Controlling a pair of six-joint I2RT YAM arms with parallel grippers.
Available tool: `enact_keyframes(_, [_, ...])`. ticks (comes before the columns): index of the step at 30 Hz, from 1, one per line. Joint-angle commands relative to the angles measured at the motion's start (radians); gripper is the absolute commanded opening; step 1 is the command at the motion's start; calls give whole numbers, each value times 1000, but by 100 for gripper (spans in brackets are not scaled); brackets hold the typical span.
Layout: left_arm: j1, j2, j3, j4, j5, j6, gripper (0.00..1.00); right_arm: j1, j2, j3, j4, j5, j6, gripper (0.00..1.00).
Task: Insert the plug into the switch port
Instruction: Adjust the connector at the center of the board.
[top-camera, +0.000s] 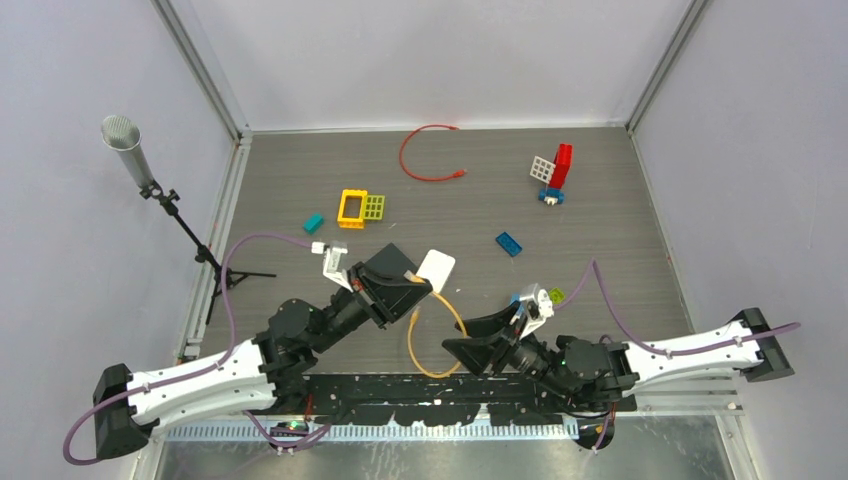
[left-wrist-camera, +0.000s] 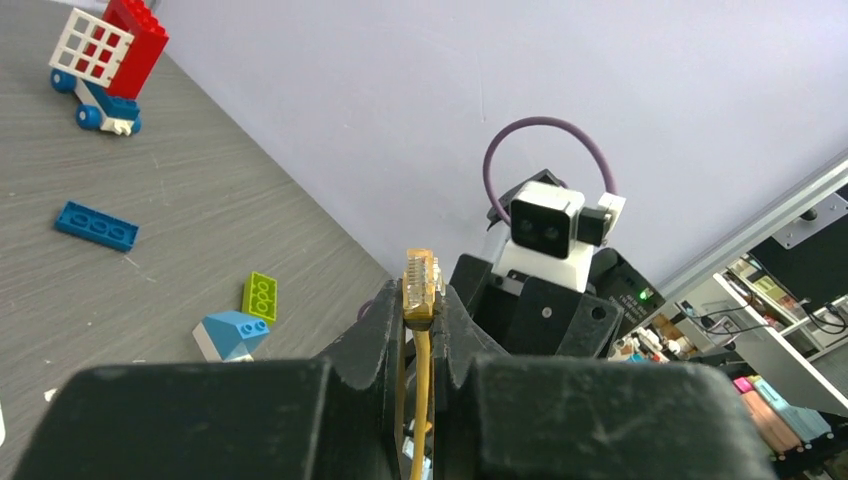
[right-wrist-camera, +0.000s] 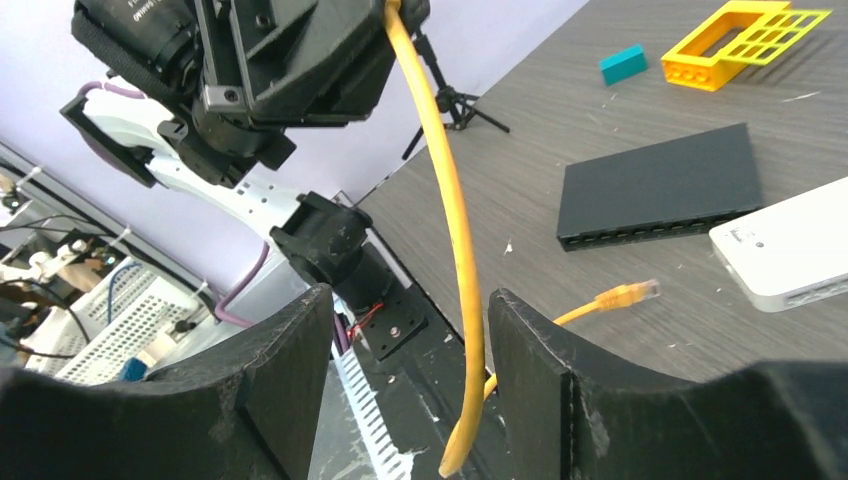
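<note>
A yellow cable (top-camera: 437, 352) loops between my two grippers. Its clear plug (left-wrist-camera: 421, 280) sticks out past the tips of my left gripper (left-wrist-camera: 425, 312), which is shut on it just behind the connector. The black switch (right-wrist-camera: 655, 185) lies flat on the table with its row of ports facing my right wrist camera; from above, the switch (top-camera: 392, 258) is partly covered by my left gripper (top-camera: 418, 298). My right gripper (right-wrist-camera: 410, 310) is open, and the cable (right-wrist-camera: 462, 300) hangs between its fingers beside the right one. The cable's other plug (right-wrist-camera: 632, 293) lies loose on the table.
A white box (top-camera: 437, 268) lies right of the switch. Behind are a yellow frame (top-camera: 360, 207), a teal block (top-camera: 314, 222), a red cable (top-camera: 425, 158), a blue brick (top-camera: 509, 243) and a red-and-white brick cart (top-camera: 555, 170). A microphone stand (top-camera: 160, 190) stands at the left.
</note>
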Motion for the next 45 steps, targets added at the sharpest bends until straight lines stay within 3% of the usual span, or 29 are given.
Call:
enact_keyframes(1, [4, -11, 31, 86, 15, 38, 0, 2, 34, -16, 129, -36, 65, 63])
enact_keyframes(4, [3, -46, 53, 3, 34, 53, 0, 2, 11, -10, 100, -43, 67, 63])
enact_keyframes(6, [3, -80, 68, -79, 30, 69, 0, 2, -12, 7, 53, -47, 58, 57])
enact_keyframes(9, [2, -120, 60, -140, 5, 79, 0, 2, -42, 22, -6, -38, 38, 35])
enact_keyframes(11, [2, -134, 49, -159, -18, 79, 0, 2, -58, 34, -45, -16, 28, 5])
enact_keyframes(12, [3, -138, 43, -166, -28, 78, 0, 2, -65, 42, -74, -6, 23, 1])
enact_keyframes(15, [4, -144, 38, -188, -35, 78, 1, 2, -83, 63, -124, 8, -2, 1])
enact_keyframes(21, [2, -199, 67, -332, -51, 93, 64, 2, -128, 128, -261, 104, -38, 0])
enact_keyframes(22, [3, -229, 71, -365, -55, 97, 70, 2, -139, 141, -286, 106, -47, 0])
enact_keyframes(26, [2, -340, 77, -544, -80, 103, 74, 1, -181, 222, -446, 52, -111, 0])
enact_keyframes(29, [3, -451, 72, -692, -127, 84, 75, 2, -151, 328, -666, 143, -116, 1])
enact_keyframes(33, [3, -607, 86, -906, -226, 46, 74, 2, 61, 519, -964, 348, -89, 0])
enact_keyframes(36, [4, -560, 169, -1071, -323, 29, 73, 1, 301, 668, -1179, 471, -72, 0])
enact_keyframes(41, [3, -475, 213, -1088, -352, 52, 71, -27, 743, 856, -1417, 577, -63, 0])
enact_keyframes(45, [4, -479, 247, -1118, -382, 60, 71, -34, 1055, 916, -1465, 617, -38, 1])
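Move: The right hand's open fingers already stand astride the yellow cable. The plug the left hand still pinches is about 6 cm ahead, 8 cm left and 7 cm above; the white box lies some 21 cm ahead, 5 cm left and 22 cm below, the black flat box 20 cm ahead and 18 cm left at that level. From the left hand, the cable stretch between the right fingers is roughly 6 cm back, 7 cm right and 7 cm lower. Almost in place, the right hand shuts its fingers on the cable, and only then does the left hand open wide, let go of the plug and withdraw about 12 cm to the left, sinking some 5 cm late on. Keeping its pinch, the right hand carries the cable right and up, then forward and back down towards the white box, ending about 7 cm farther forward and turned some 80 degrees, rolling left side down so that its fingers point mostly forward and a little down. ##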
